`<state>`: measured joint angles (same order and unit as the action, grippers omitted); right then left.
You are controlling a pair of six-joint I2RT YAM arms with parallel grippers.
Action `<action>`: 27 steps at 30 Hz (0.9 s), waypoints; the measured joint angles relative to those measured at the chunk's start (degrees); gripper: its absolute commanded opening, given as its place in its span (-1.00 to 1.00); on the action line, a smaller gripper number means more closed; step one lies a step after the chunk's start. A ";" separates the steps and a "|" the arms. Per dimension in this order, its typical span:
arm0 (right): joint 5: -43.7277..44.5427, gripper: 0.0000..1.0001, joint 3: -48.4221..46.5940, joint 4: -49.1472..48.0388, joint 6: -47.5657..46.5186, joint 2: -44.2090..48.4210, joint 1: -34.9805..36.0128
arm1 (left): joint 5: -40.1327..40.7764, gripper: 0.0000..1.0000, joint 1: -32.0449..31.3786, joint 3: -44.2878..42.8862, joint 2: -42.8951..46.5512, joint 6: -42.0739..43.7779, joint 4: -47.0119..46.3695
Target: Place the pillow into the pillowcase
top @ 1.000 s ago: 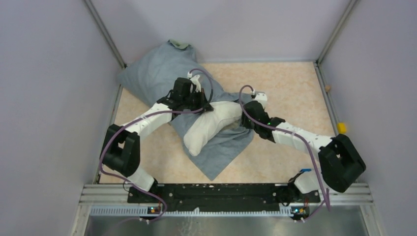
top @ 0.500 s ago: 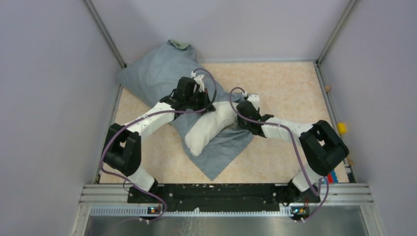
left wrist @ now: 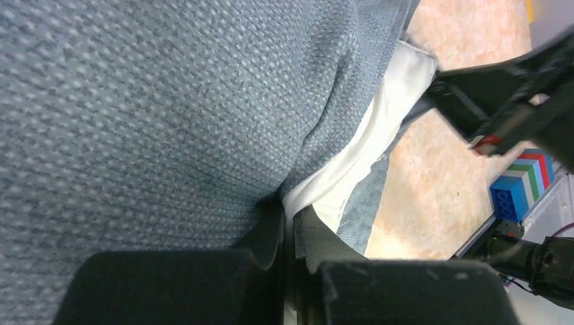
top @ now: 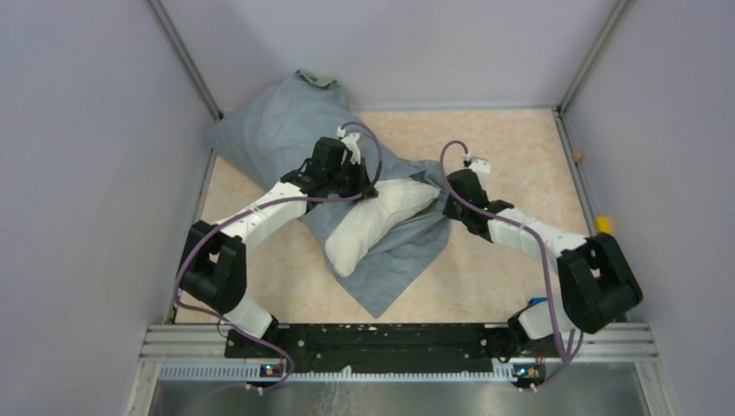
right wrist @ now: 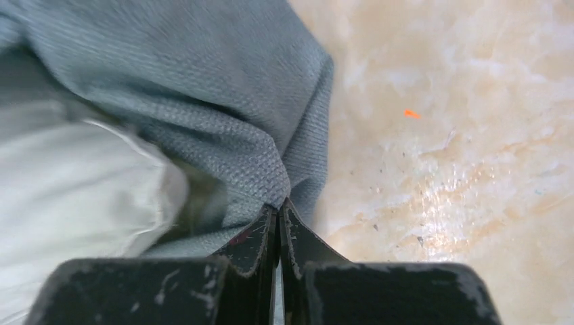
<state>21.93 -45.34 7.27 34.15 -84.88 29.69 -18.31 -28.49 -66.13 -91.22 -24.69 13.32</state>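
The grey-blue pillowcase (top: 286, 130) lies from the back left corner toward the front middle. The white pillow (top: 373, 221) rests slantwise on its lower part, its upper end bare on top of the grey cloth. My left gripper (top: 367, 185) is shut at the case's mouth; in the left wrist view the left gripper (left wrist: 290, 211) pinches the pillowcase (left wrist: 149, 115), and a white edge of the pillow (left wrist: 379, 128) runs into the gap. My right gripper (top: 445, 205) sits at the pillow's right end. In its own view the right gripper (right wrist: 279, 206) is shut on a fold of pillowcase (right wrist: 223, 101), with the pillow (right wrist: 68, 183) to the left.
Grey walls enclose the beige table (top: 511, 147). A yellow block (top: 602, 225) and a small brown bit (top: 577, 156) lie by the right wall. A coloured toy brick (left wrist: 524, 184) shows near the right arm's base. The black right arm (left wrist: 501, 101) crosses the left wrist view.
My right gripper has gone from open to shut on the pillowcase edge and shifted right, drawing grey cloth past the pillow's right end. The left gripper has stayed put.
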 measured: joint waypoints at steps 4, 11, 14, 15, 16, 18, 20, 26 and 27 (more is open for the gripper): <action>-4.26 -1.00 -0.02 0.00 1.57 8.37 -2.32 | 0.90 -1.00 -0.04 1.64 1.33 0.24 -0.63; -17.62 -1.00 0.00 -2.78 3.61 18.93 -2.99 | 1.38 -1.00 -0.04 3.58 2.36 0.24 -2.69; -23.96 -1.00 0.00 -4.31 3.96 20.74 -2.97 | 1.20 -1.00 -0.04 3.74 2.34 -0.13 -3.21; -26.01 -1.00 -0.11 -4.81 3.98 20.79 -2.73 | 1.16 -1.00 -0.04 3.74 2.27 -0.37 -3.30; -28.02 -1.00 -0.28 -5.20 3.93 20.74 -2.08 | 0.98 -1.00 -0.07 3.61 2.08 -0.66 -3.37; -30.62 -1.00 -1.16 -5.29 3.48 20.46 -0.20 | 0.79 -1.00 -0.35 2.56 1.29 -0.96 -2.82; -32.96 -1.00 -2.78 -5.62 2.86 19.58 3.04 | 0.92 -1.00 -0.96 -0.92 -0.31 -1.09 -0.61; -34.75 -1.00 -4.52 -6.75 -0.09 16.50 7.93 | 2.40 -1.00 -2.58 -18.05 -7.17 -1.29 7.98; -34.05 -1.00 -4.48 -6.40 -0.20 16.17 7.58 | 2.49 -1.00 -2.71 -20.55 -8.39 -1.36 8.39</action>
<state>-12.12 -49.82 0.86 33.95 -68.71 37.28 -15.81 -31.20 -86.67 -99.61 -26.04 21.71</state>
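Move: My right hand has the pillowcase's near opening edge pinched shut in its fingers. The bare part of the pillow it goes for has its middle about 16 cm to the left and 2 cm back, roughly at my height; the pillow's right corner is 5 cm left and 5 cm ahead. From my left hand, pinching pillow and case, that bare middle lies some 8 cm back, 3 cm right and 7 cm lower, and the case's right-hand fold about 6 cm ahead, 12 cm right and 9 cm below. With the pillowcase edge kept pinched, my right hand lifts it about 15 cm, then sweeps it left and somewhat back over the pillow's right corner towards my left hand, rolling its left side up and swinging the fingers counter-clockwise, some 35 degrees, to point leftward. My left hand holds nearly still at first, then, still gripping, lifts pillow and case up, to the right and forward, about 8 cm in all. ##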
